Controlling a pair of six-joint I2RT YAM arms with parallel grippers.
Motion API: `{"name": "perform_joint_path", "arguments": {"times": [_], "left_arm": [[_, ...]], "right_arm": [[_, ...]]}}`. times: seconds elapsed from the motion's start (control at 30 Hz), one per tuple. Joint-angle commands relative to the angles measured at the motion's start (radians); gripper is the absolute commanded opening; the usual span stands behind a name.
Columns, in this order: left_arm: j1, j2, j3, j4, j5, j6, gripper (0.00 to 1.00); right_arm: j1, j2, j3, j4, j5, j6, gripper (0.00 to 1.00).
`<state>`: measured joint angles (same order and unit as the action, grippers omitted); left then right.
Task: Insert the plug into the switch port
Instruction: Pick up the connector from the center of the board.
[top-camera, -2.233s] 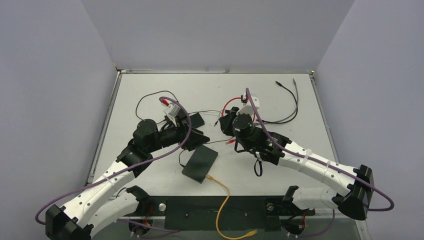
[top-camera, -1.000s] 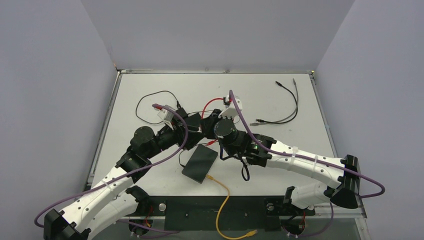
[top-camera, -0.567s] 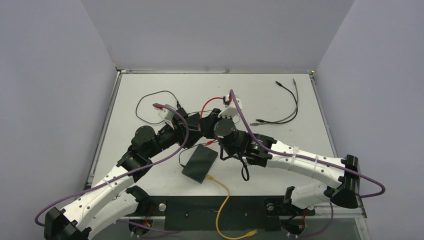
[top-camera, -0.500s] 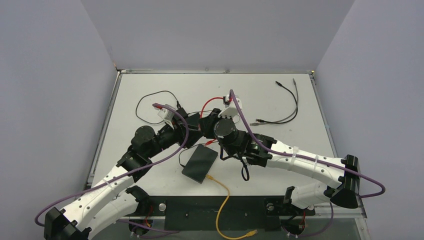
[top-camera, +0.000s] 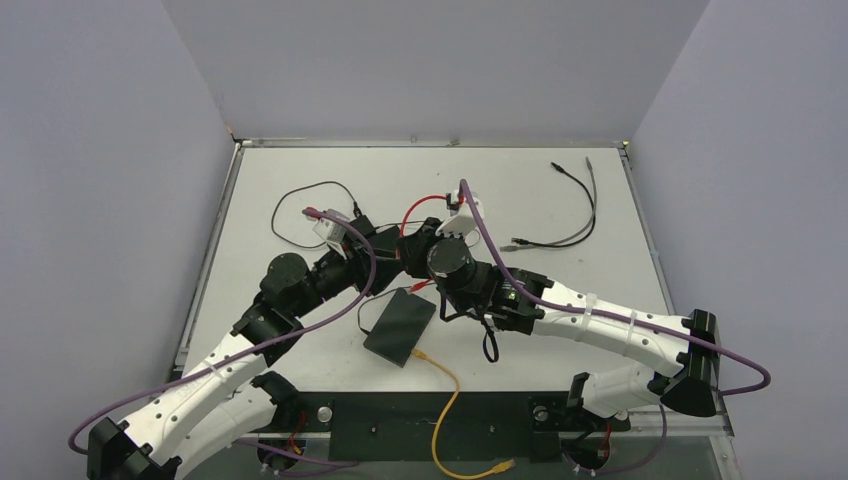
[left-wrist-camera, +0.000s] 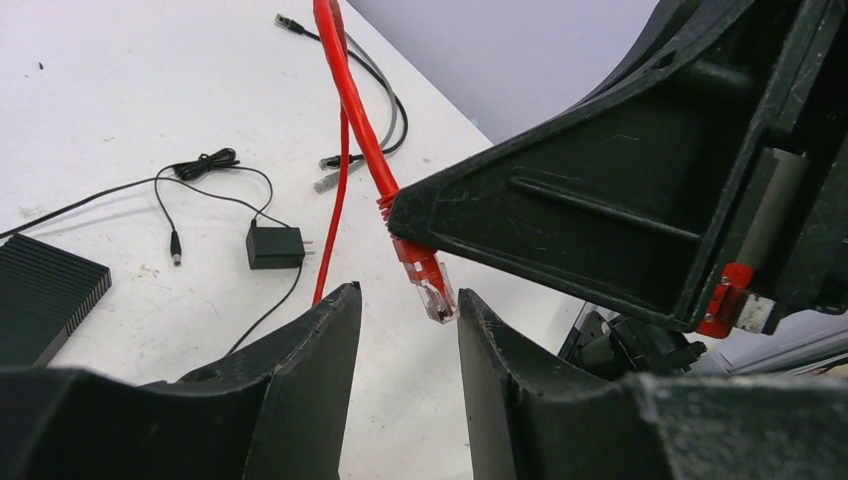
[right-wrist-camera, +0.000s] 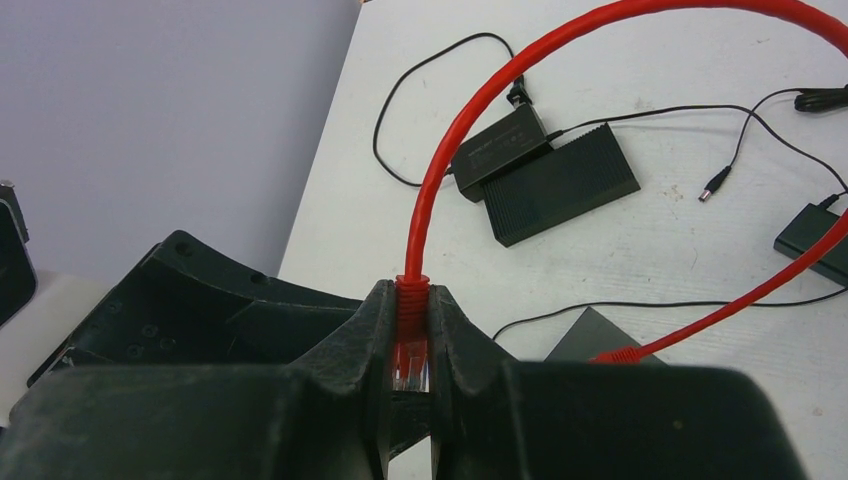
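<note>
The clear-tipped red plug (left-wrist-camera: 432, 290) hangs on a red cable (right-wrist-camera: 470, 130) that loops up and away. My right gripper (right-wrist-camera: 410, 350) is shut on the plug's ribbed red boot. The tip pokes out below its fingers (left-wrist-camera: 560, 210). My left gripper (left-wrist-camera: 405, 300) is open just under the plug. The tip sits between its fingertips, close to the right one, with a gap on the left. Both grippers meet above the table's middle (top-camera: 405, 245). The switch (top-camera: 400, 325) is a flat black box just in front of them. Its ports do not show.
A yellow cable (top-camera: 445, 395) runs from the switch's near edge off the table front. A ribbed black box (right-wrist-camera: 560, 185) and a black adapter (right-wrist-camera: 497, 140) lie behind. A small power brick (left-wrist-camera: 275, 245), thin black wires and grey cables (top-camera: 575, 200) are scattered at the back.
Both arms came together over the table's middle, the right one carrying the plug leftwards. In the last second the left jaws have narrowed around the plug's tip.
</note>
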<state>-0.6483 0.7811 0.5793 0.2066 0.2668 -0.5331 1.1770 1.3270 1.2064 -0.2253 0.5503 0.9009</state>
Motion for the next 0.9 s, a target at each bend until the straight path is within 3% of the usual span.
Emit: {"name": "perform_joint_path", "arguments": {"times": [0.0,0.43,0.87], "left_arm": [[-0.002,-0.022,0.007,0.052,-0.029,0.029,0.38],[-0.002,-0.028,0.019,0.039,-0.043,0.044,0.35],[-0.001,-0.019,0.036,0.028,-0.043,0.055,0.07]], "right_arm": [[0.015,-0.007,0.03,0.011,-0.002,0.01,0.0],[0.025,-0.003,0.041,-0.01,-0.001,0.01,0.0],[0.03,-0.015,0.009,0.003,-0.039,0.01,0.0]]}}
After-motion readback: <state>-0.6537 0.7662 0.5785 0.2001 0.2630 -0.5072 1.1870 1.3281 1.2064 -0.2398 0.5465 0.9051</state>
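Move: The red plug hangs upright in the right gripper's closed fingers, its clear end about 1 cm below that hand. It already stands in the half-open left gripper, with its middle about 1 cm to that hand's right and 1 cm above. From the left hand, the black board lies some 26 cm below and 3 cm ahead, the ribbed box about 24 cm ahead and 4 cm left, and the power adapter roughly 20 cm ahead and 15 cm right. Close the left gripper on the clear end of the red plug, from a bit over a third open to nearly shut, so that its fingertips pinch the plug from both sides just below the right fingers. Keep the left hand almost in place, rising no more than about 0.5 cm first. Hold the plug's upper part with the right gripper, letting that hand ease back and down about 0.5 cm. ##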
